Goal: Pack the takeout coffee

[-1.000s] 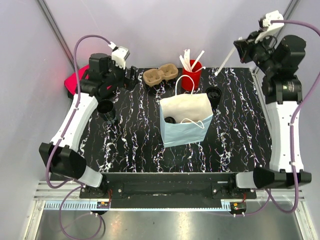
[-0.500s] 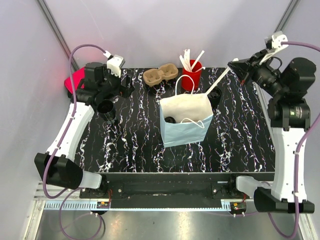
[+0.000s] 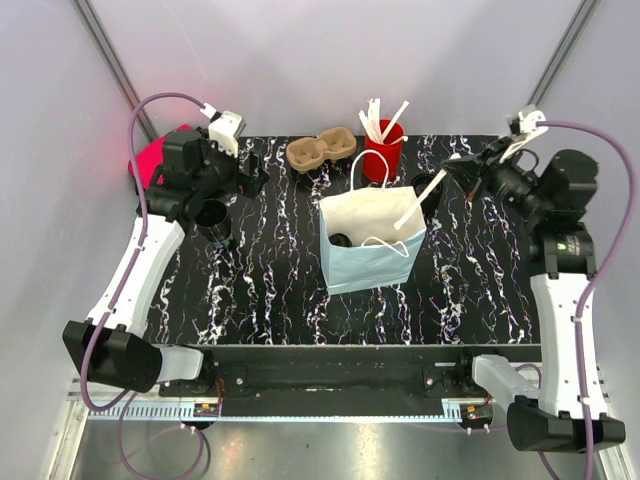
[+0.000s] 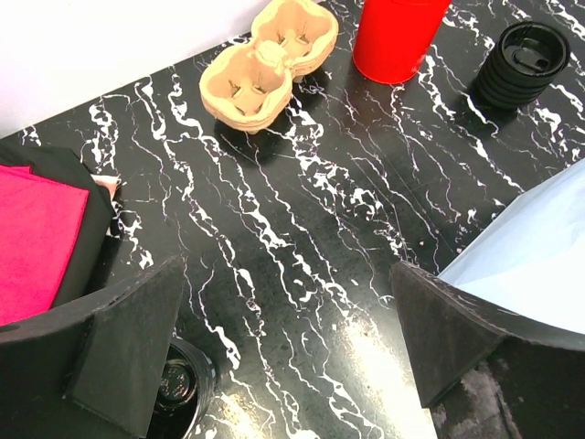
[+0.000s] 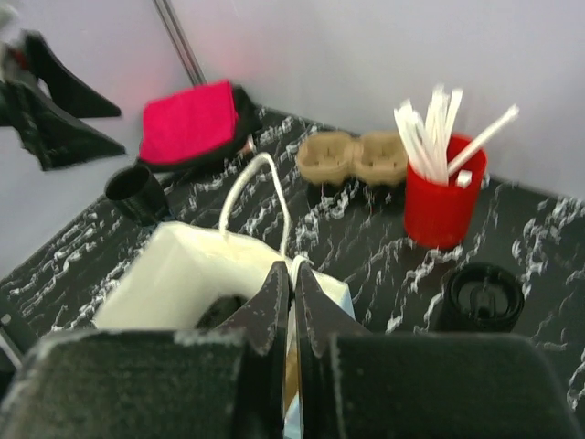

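Observation:
A dark, round thing lies low inside the pale blue paper bag. It looks like the takeout coffee, mostly hidden by the bag's wall; in the right wrist view it is a dark patch. My right gripper is shut on a white stirrer, which slants down over the bag's open mouth. In the right wrist view the right gripper's tips appear below the top of the bag's handle. My left gripper stands wide open over bare table, holding nothing; its own view shows the left gripper beside a lidless black cup.
A red cup of white stirrers and a cardboard cup carrier stand at the back. A ribbed black stack topped by a lid sits right of the bag. The lidless black cup is at the left, a pink cloth behind it.
My right arm has swung down and to the left, carrying the stirrer from high at the back right to over the bag. My left arm has pulled back a little toward the far left.

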Robot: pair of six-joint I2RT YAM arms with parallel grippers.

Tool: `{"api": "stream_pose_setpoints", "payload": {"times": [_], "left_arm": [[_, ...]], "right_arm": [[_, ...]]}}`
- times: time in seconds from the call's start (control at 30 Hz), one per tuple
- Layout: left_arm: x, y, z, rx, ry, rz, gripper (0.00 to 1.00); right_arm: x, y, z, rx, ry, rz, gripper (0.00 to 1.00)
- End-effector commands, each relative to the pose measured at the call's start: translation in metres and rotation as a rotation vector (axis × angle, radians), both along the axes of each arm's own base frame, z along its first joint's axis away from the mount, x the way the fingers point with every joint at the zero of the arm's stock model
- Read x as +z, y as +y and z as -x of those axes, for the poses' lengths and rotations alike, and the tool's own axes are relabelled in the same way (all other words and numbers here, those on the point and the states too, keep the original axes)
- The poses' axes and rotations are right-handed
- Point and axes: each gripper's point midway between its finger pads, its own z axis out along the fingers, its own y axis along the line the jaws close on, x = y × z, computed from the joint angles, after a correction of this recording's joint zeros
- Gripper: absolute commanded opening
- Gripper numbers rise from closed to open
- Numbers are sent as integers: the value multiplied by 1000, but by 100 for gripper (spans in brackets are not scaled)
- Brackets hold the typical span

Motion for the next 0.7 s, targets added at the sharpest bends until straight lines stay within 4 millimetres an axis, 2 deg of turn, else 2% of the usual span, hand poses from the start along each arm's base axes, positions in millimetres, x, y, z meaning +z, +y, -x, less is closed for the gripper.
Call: {"api": "stream_pose_setpoints", "payload": {"times": [0.0, 0.33, 0.4, 0.5, 0.67], "left_arm": [[24, -3, 2, -15, -81, 43, 99], [22, -1, 2, -5, -80, 55, 99], [21, 0, 1, -2, -74, 57, 99], [21, 1, 0, 2, -69, 56, 99], [23, 3, -2, 7, -67, 51, 99]], "right_arm": [[-13, -3, -15, -19, -40, -9, 3], [-50, -6, -15, -51, 34, -43, 7], [-52, -6, -12, -48, 42, -43, 13], [-57, -7, -8, -50, 63, -40, 17], [-55, -10, 0, -59, 74, -2, 33]]}}
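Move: The paper bag that the straw is bound for has its middle about 11 cm to the right hand's left, 6 cm ahead and some 30 cm down; the held straw slants towards its open mouth. The black lidded cup is about 24 cm ahead and 4 cm right, the red straw cup 36 cm ahead and 5 cm left, both well below. From the left hand the bag lies some 22 cm right, about level fore and aft, and 20 cm lower. Keep the straw pinched and sink the right gripper about 7 cm towards the bag's open mouth, easing some 2 cm forward and tipping the fingers down a few degrees. Then stop sinking, part the fingers to about a quarter open to let go of the straw, and draw back 1 or 2 cm as they open. ##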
